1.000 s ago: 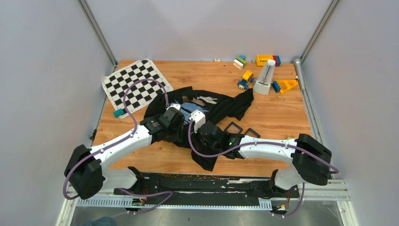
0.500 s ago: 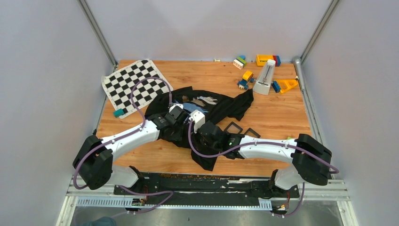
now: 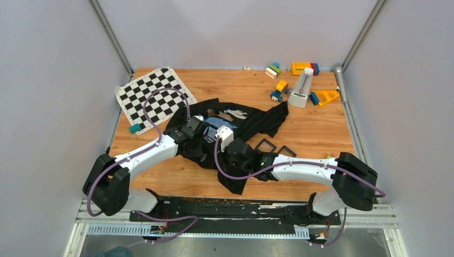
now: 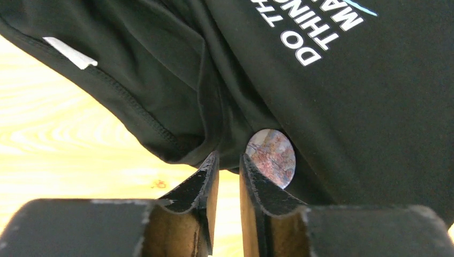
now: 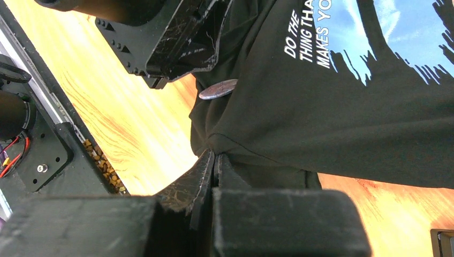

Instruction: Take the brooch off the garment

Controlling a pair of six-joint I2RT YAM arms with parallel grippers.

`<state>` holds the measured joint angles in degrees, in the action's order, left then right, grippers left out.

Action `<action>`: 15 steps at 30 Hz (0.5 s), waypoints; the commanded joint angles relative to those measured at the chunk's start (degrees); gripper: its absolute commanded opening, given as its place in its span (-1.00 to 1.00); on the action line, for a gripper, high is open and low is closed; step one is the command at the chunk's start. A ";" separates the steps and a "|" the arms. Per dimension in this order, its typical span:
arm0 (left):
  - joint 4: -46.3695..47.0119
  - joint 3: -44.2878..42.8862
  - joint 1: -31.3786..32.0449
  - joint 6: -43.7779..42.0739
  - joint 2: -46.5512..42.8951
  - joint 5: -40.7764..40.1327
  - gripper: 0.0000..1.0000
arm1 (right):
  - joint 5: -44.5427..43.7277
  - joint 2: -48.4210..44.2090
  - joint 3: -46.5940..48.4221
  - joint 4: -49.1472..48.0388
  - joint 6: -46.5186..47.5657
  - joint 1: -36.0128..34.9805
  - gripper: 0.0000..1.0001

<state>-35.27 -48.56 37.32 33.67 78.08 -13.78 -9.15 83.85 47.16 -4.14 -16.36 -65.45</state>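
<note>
The garment [image 3: 257, 120], black cloth with a blue and white print, lies bunched mid-table. The brooch [image 4: 270, 157], a small round disc with a pale marbled face, sits pinned near the hem; it appears edge-on in the right wrist view [image 5: 218, 89] and is visible from above. My left gripper [image 4: 228, 158] has its tips at the hem just left of the brooch, jaws open by a narrow gap with wood showing through. My right gripper [image 5: 214, 155] is shut on a fold of the garment [image 5: 342, 107] below the brooch. Both wrists meet over the cloth in the top view.
A chequered mat [image 3: 154, 95] lies at the back left with a teal block [image 3: 135, 128] near it. Two small square black trays [image 3: 265, 144] [image 3: 287, 151] sit right of the garment. Toy blocks [image 3: 280, 88] and a white metronome [image 3: 302, 88] stand at the back right.
My left arm has swung its elbow inward and its gripper has come down slightly over the garment. The right arm has stayed put.
</note>
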 commanded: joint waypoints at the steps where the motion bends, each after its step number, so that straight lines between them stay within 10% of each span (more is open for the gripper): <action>1: 3.68 1.65 -1.14 -1.43 -2.79 5.05 -0.41 | -0.52 -0.56 0.63 -2.56 -0.18 -0.29 -1.00; 15: 0.70 2.99 0.24 -6.66 -11.78 3.58 -0.03 | -1.88 0.18 0.74 -2.53 -0.69 -0.32 -1.00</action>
<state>-33.71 -46.13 36.03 30.37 70.30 -8.12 -9.78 83.92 47.16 -4.14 -16.43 -65.45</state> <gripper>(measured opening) 0.456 0.011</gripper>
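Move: The brooch lies about 2 cm ahead of the left fingertips, 3 cm to their right and 2 cm below. The white lettering is about 6 cm farther out than the brooch and 2 cm to its right; the garment's white tag sits some 9 cm ahead and 11 cm left of the left hand, about 3 cm lower. From the right hand, which pinches the garment, the brooch is about 5 cm left, 2 cm ahead and 4 cm below. Left hand dips slightly back-right, then rises nearly 3 cm off the brooch, fingers opening; right keeps its pinch. ##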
